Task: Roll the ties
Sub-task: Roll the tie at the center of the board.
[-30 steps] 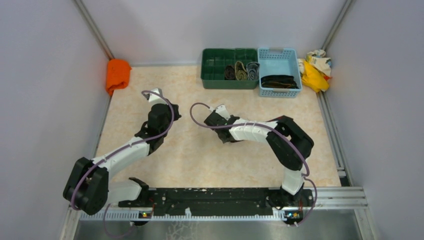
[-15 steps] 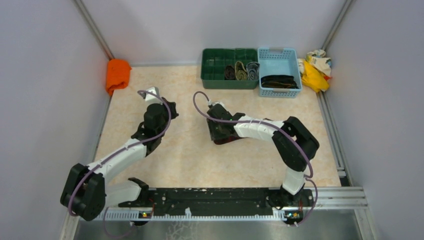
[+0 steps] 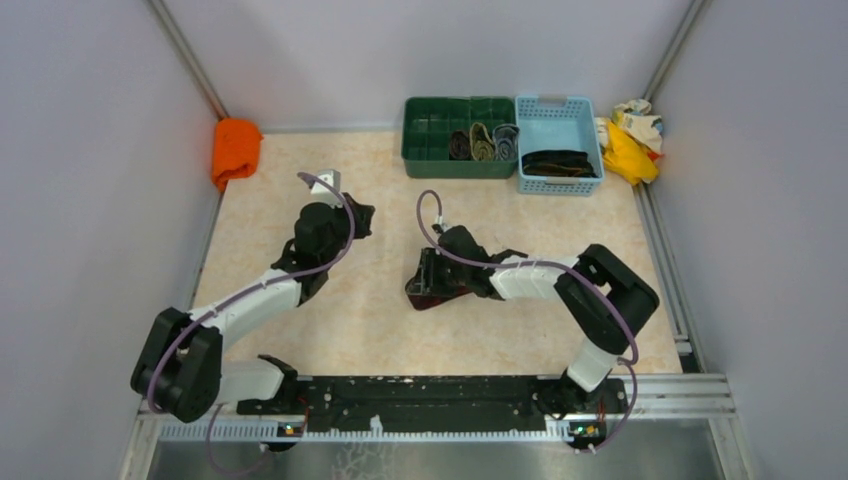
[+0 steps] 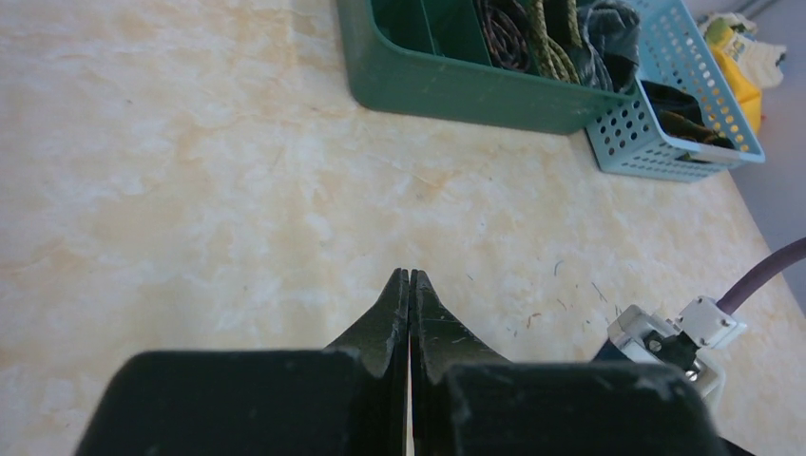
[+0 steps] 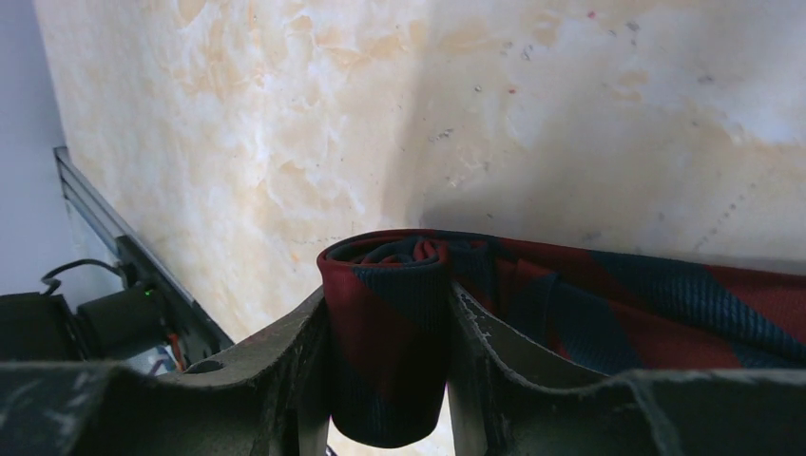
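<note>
In the right wrist view a dark red tie with navy stripes [image 5: 665, 304] has one end wound into a tight roll [image 5: 385, 285]. My right gripper [image 5: 390, 309] is shut on that roll, one finger on each side, and the loose length trails off to the right. From above, the right gripper [image 3: 425, 283] sits low at mid-table, with a bit of the red tie [image 3: 424, 298] showing under it. To the left, my left gripper [image 3: 360, 216] is shut on nothing above bare table; its fingertips [image 4: 410, 277] are pressed together.
A green divided tray [image 3: 430, 152] at the back holds three rolled ties [image 3: 485, 142]. A light blue basket [image 3: 558, 180] beside it holds dark ties [image 3: 557, 162]. An orange cloth [image 3: 235, 148] lies back left. Yellow and cream rags [image 3: 630, 135] lie back right.
My right gripper has moved toward the near edge and narrowed onto the rolled end of the red tie. The left gripper has shifted a little to the right, still shut.
</note>
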You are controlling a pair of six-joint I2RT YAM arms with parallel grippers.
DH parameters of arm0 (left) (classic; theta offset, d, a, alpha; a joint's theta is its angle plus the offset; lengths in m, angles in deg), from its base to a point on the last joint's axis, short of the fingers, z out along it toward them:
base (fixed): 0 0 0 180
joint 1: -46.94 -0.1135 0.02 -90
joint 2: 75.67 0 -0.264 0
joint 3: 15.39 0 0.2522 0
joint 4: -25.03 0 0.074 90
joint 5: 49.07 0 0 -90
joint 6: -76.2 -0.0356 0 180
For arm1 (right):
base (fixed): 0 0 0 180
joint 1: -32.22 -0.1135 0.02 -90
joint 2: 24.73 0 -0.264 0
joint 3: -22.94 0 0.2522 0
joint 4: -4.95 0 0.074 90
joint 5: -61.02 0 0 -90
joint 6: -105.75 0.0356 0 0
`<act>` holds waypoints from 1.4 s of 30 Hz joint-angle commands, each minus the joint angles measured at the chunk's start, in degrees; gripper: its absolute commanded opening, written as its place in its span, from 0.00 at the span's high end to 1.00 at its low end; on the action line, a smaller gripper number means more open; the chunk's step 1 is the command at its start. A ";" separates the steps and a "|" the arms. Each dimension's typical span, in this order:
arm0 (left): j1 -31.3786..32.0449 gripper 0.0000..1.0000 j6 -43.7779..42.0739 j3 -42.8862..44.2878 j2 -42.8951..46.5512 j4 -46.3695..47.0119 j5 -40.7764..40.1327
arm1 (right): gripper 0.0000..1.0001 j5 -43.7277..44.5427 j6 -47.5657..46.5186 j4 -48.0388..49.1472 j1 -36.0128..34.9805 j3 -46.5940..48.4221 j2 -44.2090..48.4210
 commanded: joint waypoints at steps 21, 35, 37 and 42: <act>1.61 1.00 -1.40 6.92 -15.85 6.58 17.17 | 0.35 8.96 -3.25 -13.50 3.93 -5.68 14.00; 2.83 1.00 -2.58 10.13 -20.48 5.63 19.91 | 0.31 12.29 -7.74 -19.08 3.91 -3.47 17.49; 3.16 1.00 -2.71 10.77 -21.44 5.53 20.31 | 0.30 13.39 -8.48 -20.32 3.87 -2.76 18.37; 4.16 1.00 -3.10 12.27 -23.00 5.16 20.64 | 0.30 14.10 -9.86 -22.79 3.93 -1.75 20.80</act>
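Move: The tie's roll is already pinched between the right fingers, its middle within about 1 cm of them. The tie's flat tail runs off to the right; its middle is some 10 cm to the right hand's right, 3 cm ahead and 3 cm lower. The green tray stands about 31 cm ahead of this hand and 8 cm to its right. From the left hand, the roll lies roughly 10 cm right, 14 cm back and 15 cm below. Still pinching the tie's roll at first, the right fingers soon open and loosen their hold while the hand travels about 10 cm right, along the tail side, its fingers tilting some 15 degrees steeper downward; it rises slightly at the end. The shut left hand swings about 10 cm right and 6 cm down, turning clockwise and drawing nearer the roll without touching it. ##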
